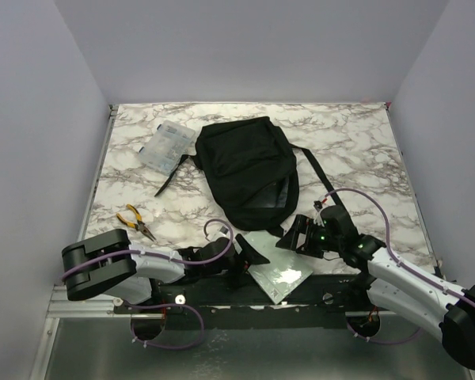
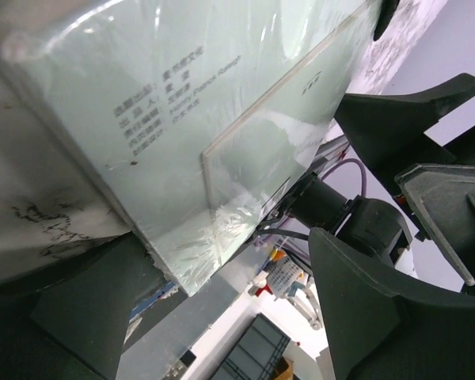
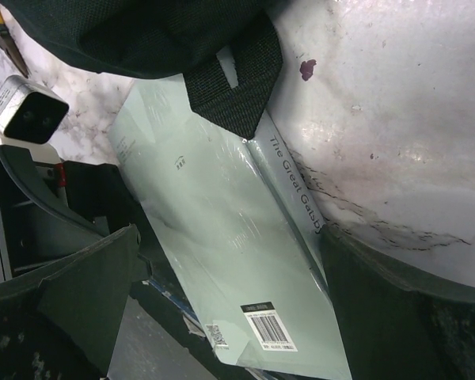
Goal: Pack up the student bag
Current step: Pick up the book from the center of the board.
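Observation:
The student bag (image 1: 245,170) is a black backpack lying flat mid-table, with its straps trailing; its lower edge and a strap loop show in the right wrist view (image 3: 142,32). A pale green shrink-wrapped book (image 1: 279,269), "The Great Gatsby", lies at the table's near edge, just in front of the bag. My left gripper (image 1: 249,257) is open at the book's left side; its corner sits between the jaws (image 2: 222,261). My right gripper (image 1: 297,236) is open at the book's far right side, with the book (image 3: 222,237) between its fingers (image 3: 87,293).
A clear plastic case (image 1: 168,146) lies at the back left. Yellow-handled pliers (image 1: 134,220) lie at the left front. The book (image 2: 182,103) overhangs the table's near edge above the metal rail (image 1: 222,305). Grey walls enclose the marble table (image 1: 364,158).

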Tool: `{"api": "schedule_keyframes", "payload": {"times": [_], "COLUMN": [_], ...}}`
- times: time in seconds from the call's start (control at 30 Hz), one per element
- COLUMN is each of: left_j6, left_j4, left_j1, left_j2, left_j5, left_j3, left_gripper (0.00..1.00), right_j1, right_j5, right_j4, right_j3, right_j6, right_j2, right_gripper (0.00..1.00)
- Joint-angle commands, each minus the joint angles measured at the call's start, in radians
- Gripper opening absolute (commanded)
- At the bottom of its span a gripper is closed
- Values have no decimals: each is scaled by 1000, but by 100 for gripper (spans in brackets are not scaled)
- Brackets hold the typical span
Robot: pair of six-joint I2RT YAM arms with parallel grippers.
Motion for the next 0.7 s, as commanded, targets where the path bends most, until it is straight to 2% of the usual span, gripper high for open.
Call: {"api": "schedule_keyframes", "payload": {"times": [0.0, 0.23, 0.37, 0.67], "left_j6": [-7, 131, 141, 151], "left_j4": [85, 99, 86, 71], "left_j1": [-5, -7, -10, -10], "left_j2": [18, -87, -164, -195], "left_j5": [-53, -82, -85, -83], "left_j3": [8, 32, 36, 54], "left_gripper": [84, 61, 50, 51], "right_j1": [5, 5, 5, 5], "right_j5": [-60, -82, -84, -150], "right_j4": [19, 25, 13, 47], "right_j3": [-11, -11, -4, 11], "right_j6": [17, 14, 11, 1], "right_j2": [8, 22, 8, 11], "right_gripper": [100, 100, 100, 100]}}
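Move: The book lies on the board with its middle about 5 cm to the right of the left hand and roughly 1 cm ahead, some 2 cm lower. The end of the bag's strap is about 10 cm ahead and 4 cm right of that hand, and the bag's middle some 26 cm ahead and 3 cm left. From the right hand the book's middle is about 6 cm back, 4 cm left and 4 cm below. Left fingers close on the book's left side, then lift it about 5 cm, tilting up roughly 10 degrees. ##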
